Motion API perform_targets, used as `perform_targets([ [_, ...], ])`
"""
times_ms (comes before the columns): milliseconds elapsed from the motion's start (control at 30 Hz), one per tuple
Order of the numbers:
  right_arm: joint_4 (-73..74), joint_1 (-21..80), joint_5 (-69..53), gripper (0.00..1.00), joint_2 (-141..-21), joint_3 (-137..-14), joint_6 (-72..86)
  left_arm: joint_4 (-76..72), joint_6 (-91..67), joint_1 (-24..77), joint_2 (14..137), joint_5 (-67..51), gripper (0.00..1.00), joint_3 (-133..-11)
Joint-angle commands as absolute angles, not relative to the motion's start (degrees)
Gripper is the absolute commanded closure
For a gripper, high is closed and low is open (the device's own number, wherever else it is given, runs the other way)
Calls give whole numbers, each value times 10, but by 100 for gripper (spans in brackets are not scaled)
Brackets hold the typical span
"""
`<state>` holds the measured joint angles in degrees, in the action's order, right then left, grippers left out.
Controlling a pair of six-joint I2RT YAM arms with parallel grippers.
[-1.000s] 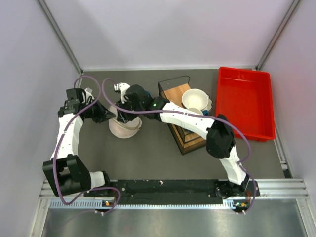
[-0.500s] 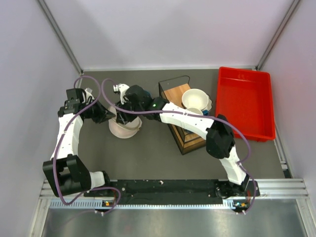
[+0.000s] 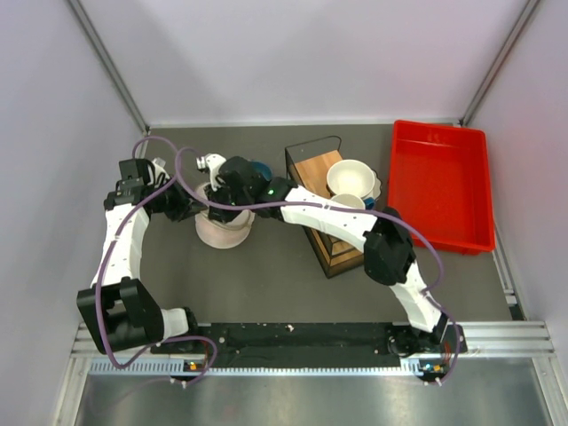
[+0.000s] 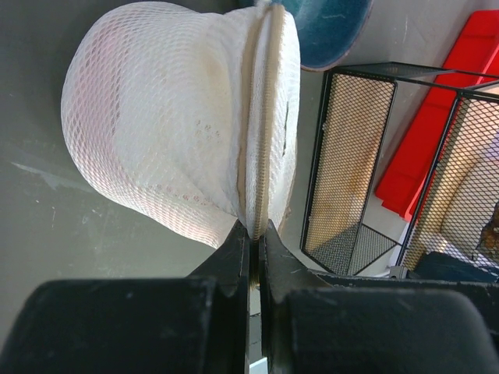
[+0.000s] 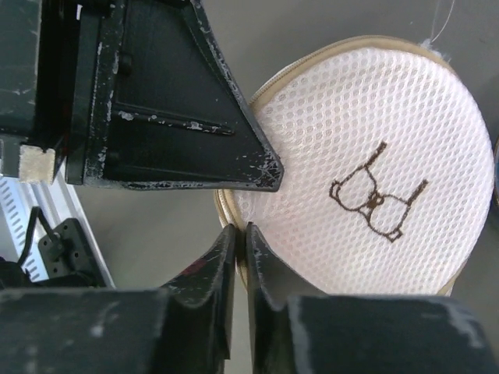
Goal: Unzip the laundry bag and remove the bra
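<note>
The laundry bag (image 3: 223, 231) is a white mesh cylinder lying on the table at the left. Its beige zipper seam (image 4: 263, 117) runs around the round end with the black line drawing (image 5: 373, 201). My left gripper (image 3: 197, 211) is shut on that zipper seam at the bag's left edge (image 4: 254, 234). My right gripper (image 3: 216, 201) reaches over the bag and is shut on the zipper rim (image 5: 241, 230), right beside the left fingers (image 5: 195, 117). The bra is hidden. Only a faint pink tint (image 4: 97, 117) shows through the mesh.
A black wire basket (image 3: 312, 153) with a wooden block (image 3: 333, 235) stands right of the bag. A white bowl (image 3: 351, 176) sits on it. A red tray (image 3: 439, 182) lies at the far right. A teal dish (image 4: 327, 27) sits just behind the bag.
My right wrist has shifted left over the bag, drawing along the zipper rim. The left arm has held its place on the seam.
</note>
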<state>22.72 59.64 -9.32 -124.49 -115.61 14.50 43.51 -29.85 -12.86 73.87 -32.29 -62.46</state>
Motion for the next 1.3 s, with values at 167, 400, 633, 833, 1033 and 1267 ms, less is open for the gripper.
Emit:
perform_targets([
  [167, 213, 586, -91, 100, -1186, -1150, 131, 424, -294, -128, 705, -367, 92, -640],
  [400, 135, 540, -215, 100, -1072, -1018, 114, 461, -267, -179, 664, -341, 1, -680],
  [633, 35, 510, -334, 100, -1035, -949, 169, 303, -346, -180, 624, -441, 6, -649],
  [833, -56, 480, -429, 100, -1040, -923, 261, 115, -364, -181, 590, -512, 7, -557],
  [1033, -44, 459, -462, 100, -1042, -930, 263, -13, -362, -181, 549, -527, 6, -506],
  [1267, -4, 452, -464, 100, -1042, -940, 243, -52, -401, -178, 556, -549, 1, -530],
])
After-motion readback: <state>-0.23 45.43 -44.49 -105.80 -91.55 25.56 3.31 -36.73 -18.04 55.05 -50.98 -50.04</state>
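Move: The laundry bag stands almost under both hands. Its middle is about 4 cm to the left hand's right, level fore and aft and 9 cm below. From the right hand, which is just shutting on the lid's zip rim, it lies some 2 cm ahead and 9 cm below, neither left nor right. From the right hand, the blue bowl is about 13 cm ahead, 9 cm to the right and 16 cm down; the wire rack is 30 cm right, 3 cm ahead and 10 cm down. Up and to the right goes the right hand, about 9 cm each way, after closing the last bit on the lid's rim; it keeps that pinch and its fingertips tip up some 25 degrees. Meanwhile the left fingers spread wide and let go of the rim, and that hand rises about 13 cm over the bag, its fingers tilting up some 45 degrees. ##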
